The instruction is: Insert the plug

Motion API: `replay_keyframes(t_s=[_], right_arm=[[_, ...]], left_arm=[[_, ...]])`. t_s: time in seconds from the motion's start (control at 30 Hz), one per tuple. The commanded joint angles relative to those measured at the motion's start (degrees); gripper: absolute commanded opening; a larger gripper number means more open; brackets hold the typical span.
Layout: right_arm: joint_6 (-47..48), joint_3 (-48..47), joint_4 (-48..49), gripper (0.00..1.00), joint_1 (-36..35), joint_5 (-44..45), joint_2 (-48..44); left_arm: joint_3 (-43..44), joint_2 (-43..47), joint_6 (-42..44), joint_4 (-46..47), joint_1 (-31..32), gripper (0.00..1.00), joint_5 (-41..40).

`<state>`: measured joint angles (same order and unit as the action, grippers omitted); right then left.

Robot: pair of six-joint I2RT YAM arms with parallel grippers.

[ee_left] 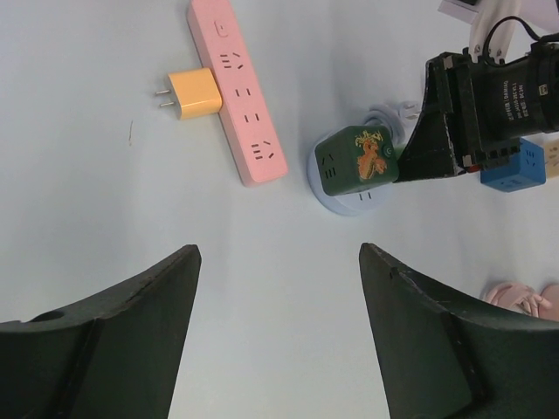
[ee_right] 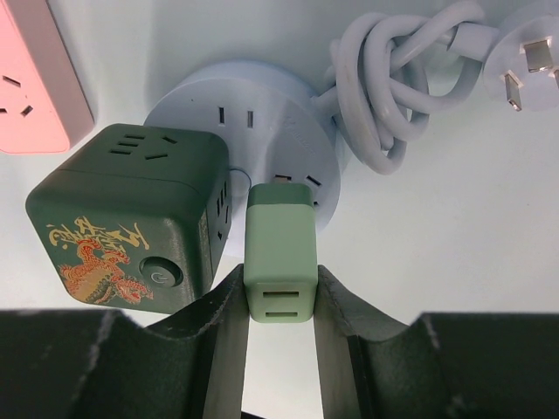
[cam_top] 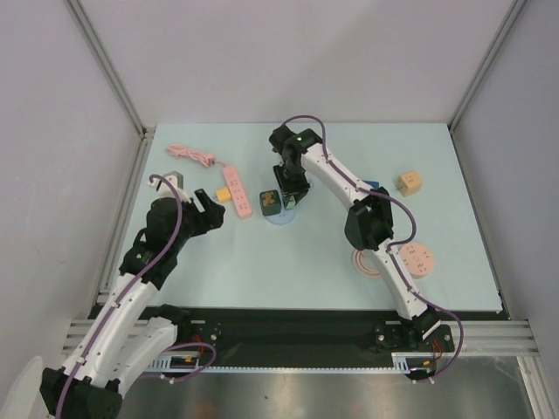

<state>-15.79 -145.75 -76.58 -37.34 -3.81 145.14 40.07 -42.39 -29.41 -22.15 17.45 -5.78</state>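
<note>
My right gripper (ee_right: 279, 292) is shut on a light green plug (ee_right: 279, 249), pinching its rear end between both fingers. The plug's darker front end meets the top of a round pale blue socket hub (ee_right: 262, 105) at a pair of slots; its prongs do not show. A dark green cube socket (ee_right: 122, 218) with a gold dragon sits on the hub just left of the plug. In the top view the right gripper (cam_top: 293, 196) stands over the hub (cam_top: 281, 218). My left gripper (ee_left: 279, 253) hangs open over bare table, left of the hub, holding nothing.
A pink power strip (ee_left: 238, 92) lies left of the hub with a yellow adapter (ee_left: 194, 93) beside it. The hub's coiled white cord (ee_right: 393, 78) lies behind it. A blue cube socket (ee_left: 514, 166), a wooden cube (cam_top: 409, 182) and a pink round disc (cam_top: 410, 260) sit to the right.
</note>
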Motion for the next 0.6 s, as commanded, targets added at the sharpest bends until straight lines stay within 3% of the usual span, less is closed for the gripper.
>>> replay_keyframes(t_s=[0.0, 0.3, 0.57], right_arm=[[1.0, 0.4, 3.5, 0.00, -0.9, 2.9, 6.6], [3.0, 0.4, 1.7, 0.00, -1.1, 3.6, 6.6], [3.0, 0.2, 4.5, 0.00, -1.0, 2.1, 5.9]], left_arm=[[-0.2, -1.8, 0.4, 1.3, -0.6, 0.79, 1.1], [3.8, -16.7, -7.0, 12.7, -0.8, 0.63, 10.9], [6.7, -32.6, -7.5, 23.8, 0.2, 0.58, 14.7]])
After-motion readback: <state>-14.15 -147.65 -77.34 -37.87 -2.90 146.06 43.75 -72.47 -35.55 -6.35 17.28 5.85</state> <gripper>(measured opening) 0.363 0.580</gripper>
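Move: From the left gripper, the green cube plug on the round socket is the thing to reach: about 11 cm ahead, 14 cm right and 14 cm lower. The pink power strip lies roughly 14 cm ahead, 6 cm right and 18 cm below, with the yellow plug 4 cm left of the strip. The right gripper holds the pale green plug over the round socket, whose middle is some 5 cm below, 1 cm ahead and 2 cm left; the cube is 5 cm to its left and slightly lower, the coiled cord 5 cm ahead, 4 cm right and 6 cm down. Swing the left gripper down, forward and to the right towards the green cube, sinking first and then speeding up, about 11 to 12 cm in all. Tip the fingers some 15 degrees further down on the way and narrow them partly, still open and touching nothing. Keep the right gripper in place, still gripping the pale green plug over the round socket. ##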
